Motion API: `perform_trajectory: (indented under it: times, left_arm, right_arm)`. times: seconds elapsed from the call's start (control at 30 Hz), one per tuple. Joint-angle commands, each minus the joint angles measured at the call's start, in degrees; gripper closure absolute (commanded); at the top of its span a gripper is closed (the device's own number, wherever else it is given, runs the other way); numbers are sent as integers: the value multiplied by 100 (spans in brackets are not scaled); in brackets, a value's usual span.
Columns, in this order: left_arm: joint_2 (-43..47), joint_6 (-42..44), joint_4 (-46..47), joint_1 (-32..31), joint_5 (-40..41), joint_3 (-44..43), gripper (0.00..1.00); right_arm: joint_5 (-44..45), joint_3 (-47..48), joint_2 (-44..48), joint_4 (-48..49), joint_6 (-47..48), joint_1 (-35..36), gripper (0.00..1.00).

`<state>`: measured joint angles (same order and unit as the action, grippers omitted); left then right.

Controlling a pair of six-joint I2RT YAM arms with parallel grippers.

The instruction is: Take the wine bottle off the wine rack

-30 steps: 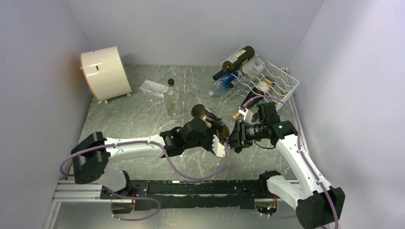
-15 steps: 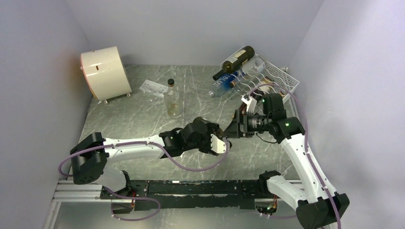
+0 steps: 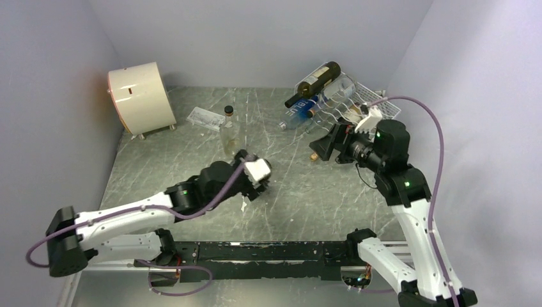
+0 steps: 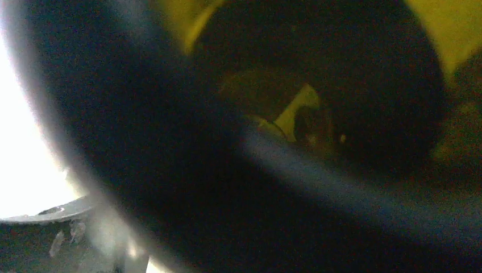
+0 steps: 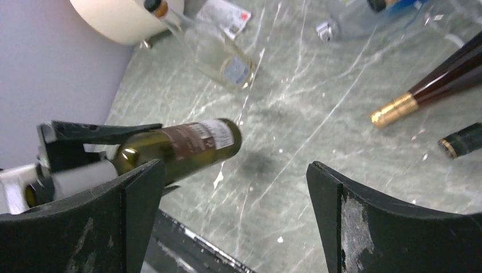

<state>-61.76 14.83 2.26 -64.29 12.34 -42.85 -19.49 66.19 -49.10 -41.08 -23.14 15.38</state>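
My left gripper (image 3: 254, 174) is shut on an olive-green wine bottle with a brown label (image 5: 181, 145), held low over the table and pointing roughly level. Its dark glass (image 4: 318, 85) fills the left wrist view; from above the bottle is mostly hidden under the wrist. My right gripper (image 3: 327, 144) is open and empty (image 5: 236, 222), apart from that bottle, just in front of the white wire wine rack (image 3: 382, 110) at the back right. A dark bottle with a white label (image 3: 316, 82) and a clear blue-labelled bottle (image 3: 303, 109) lie on the rack.
A dark bottle's gold-foiled neck (image 5: 392, 109) and another dark neck (image 5: 463, 139) stick out from the rack. A clear bottle (image 3: 230, 135) stands mid-table, behind my left gripper. A cream drum (image 3: 140, 96) is back left, a plastic wrapper (image 3: 206, 118) beside it.
My left arm swung left and back with the wine bottle in its grip. My right gripper drew away from the bottle, up and right toward the rack, with jaws open.
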Motion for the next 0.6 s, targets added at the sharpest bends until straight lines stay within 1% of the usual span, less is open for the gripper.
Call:
perform_trajectory:
  times: [0.0, 0.07, 0.17, 0.27, 0.33, 0.37, 0.43, 0.5, 0.57]
  left_arm:
    - [906, -1654, -107, 298, 852, 42, 93]
    - [1254, -2157, -542, 438, 1285, 111, 93]
    - [1718, -2985, -1382, 761, 2198, 111, 93]
    - [2108, -3916, -2248, 1351, 3079, 26, 93]
    - [2263, -4216, -2438, 1850, 3364, 17, 93]
    - [2307, -4164, -2194, 2113, 3338, 49, 93]
    - [2253, -3849, -1606, 2723, 2934, 125, 93]
    - [1958, -3724, -1150, 3249, 2438, 40, 93]
    - [1474, -3766, -890, 3892, 1883, -161, 93]
  right_arm:
    - [551, -301, 504, 822, -31, 0, 0]
    - [705, -476, 628, 874, -19, 1, 0]
    - [962, -780, 855, 966, -79, 2, 0]
    - [1042, -1020, 1121, 1144, -93, 0, 0]
    - [1162, -1071, 1220, 1227, -34, 5, 0]
    - [1245, -1076, 1249, 1244, 7, 1, 0]
    - [1400, -1039, 1234, 1230, 56, 1, 0]
    - [1426, -962, 1168, 1174, 96, 1, 0]
    - [1417, -912, 1115, 1091, 100, 1, 0]
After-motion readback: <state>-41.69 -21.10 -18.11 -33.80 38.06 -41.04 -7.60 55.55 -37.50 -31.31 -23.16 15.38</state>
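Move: The dark wine bottle is already in the left gripper. The bare table it is being carried over lies some 25 cm to that hand's left, 10 cm ahead and 20 cm below. The clear bottle stands roughly 15 cm ahead, 8 cm left and 9 cm down; the white drum is about 28 cm ahead, 42 cm left and 9 cm down. From the right hand, the bare spot is about 43 cm left, 7 cm ahead and 30 cm below. The wine bottle, still gripped firmly enough to travel with the left fingers, is swept about 24 cm left and some 7 cm forward, passing the robot's side of the clear bottle towards the white drum. It rises slightly early on, while the wrist swings some 65 degrees counter-clockwise until the fingers point forward. The empty right hand, still wide open, drifts a few centimetres right, its tips lifting and turning clockwise. ##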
